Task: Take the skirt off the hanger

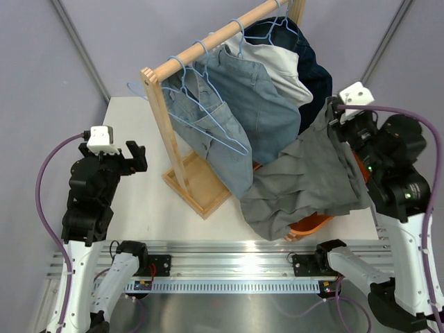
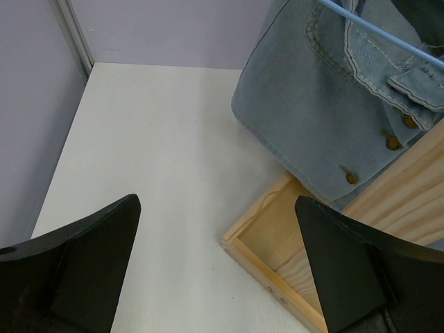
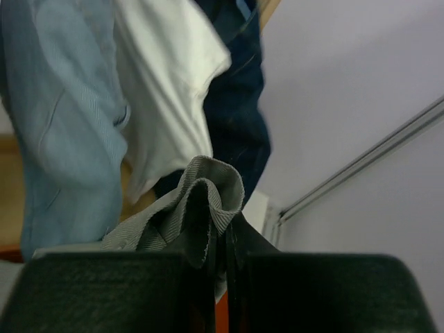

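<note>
The grey pleated skirt (image 1: 305,180) hangs in a crumpled bunch at the right of the rack, its lower folds resting near the table's front edge. My right gripper (image 1: 336,114) is shut on its upper edge. In the right wrist view a ribbed grey fold of the skirt (image 3: 208,191) sticks up between the closed jaws (image 3: 225,243). Several light-blue wire hangers hang on the rail, and one hanger (image 1: 243,147) lies against the denim. Whether any wire is still inside the skirt is hidden. My left gripper (image 1: 137,157) is open over bare table at the left (image 2: 216,201).
The wooden rack has a thick rail (image 1: 215,35) and a box base (image 1: 201,187) (image 2: 277,277). Blue denim garments (image 1: 243,118) (image 2: 312,104), a whitish garment (image 1: 277,69) and a dark navy one (image 1: 316,69) hang on it. Something orange (image 1: 312,223) shows under the skirt.
</note>
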You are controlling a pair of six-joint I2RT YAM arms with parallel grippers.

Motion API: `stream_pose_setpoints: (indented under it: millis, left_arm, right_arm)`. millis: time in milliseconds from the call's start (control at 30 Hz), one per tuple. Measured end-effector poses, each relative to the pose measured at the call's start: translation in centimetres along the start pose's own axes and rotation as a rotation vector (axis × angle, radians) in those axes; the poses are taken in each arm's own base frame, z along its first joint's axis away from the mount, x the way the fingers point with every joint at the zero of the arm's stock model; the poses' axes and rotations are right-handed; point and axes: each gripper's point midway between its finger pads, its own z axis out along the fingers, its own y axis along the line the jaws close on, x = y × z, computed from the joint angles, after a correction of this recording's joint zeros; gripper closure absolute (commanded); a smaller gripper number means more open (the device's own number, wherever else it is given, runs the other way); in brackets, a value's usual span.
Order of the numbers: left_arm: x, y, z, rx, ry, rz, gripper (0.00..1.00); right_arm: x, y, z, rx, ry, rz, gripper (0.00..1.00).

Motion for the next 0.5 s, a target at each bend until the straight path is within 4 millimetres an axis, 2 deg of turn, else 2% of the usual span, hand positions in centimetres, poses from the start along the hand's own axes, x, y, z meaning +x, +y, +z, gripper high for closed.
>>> stream_pose_setpoints:
  millis: [200,300,367,400,467,500]
  left_arm:
    - [0.0,0.0,-0.2,0.004,-0.005,0.0,0.01]
    - [0.4,0.0,-0.5,0.003,-0.001,0.0,0.01]
    - [0.7,0.1,-0.8,0.003,0.0,0.0,0.01]
    - [0.8,0.1,-0.9,0.003,-0.001,-0.001,0.01]
    - [0.9,0.1,-1.0,0.002,-0.001,-0.001,0.01]
    - [1.0,0.1,-1.1,0.002,-0.001,-0.002,0.01]
  right_arm:
    - [9.9,5.7,3.1,-0.132,0.235,0.143,1.0]
    - [14.9,9.2,3.5,-0.214,0.359,0.212,0.99]
    - [18.3,12.3,2.6,-0.302,0.444,0.255,0.9]
    - [19.8,13.9,1.8,-0.357,0.486,0.275,0.79]
    - [22.0,16.8,-0.1,-0.47,0.558,0.309,0.65]
    - [22.6,17.8,-1.0,-0.518,0.586,0.318,0.49]
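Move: The right hand holds the grey skirt high up; the orange basket's middle lies some 40 cm below it, about 2 cm back and 3 cm right. The navy skirt hangs some 15 cm ahead, straight in line and 15 cm lower; the light denim skirt about 7 cm ahead, 14 cm left and 15 cm lower. From the left hand the basket is roughly 47 cm right, 3 cm ahead and 23 cm below. Right hand plunges about 29 cm into the basket with the grey skirt, tipping fingers down 45 degrees, finally part-opening. ##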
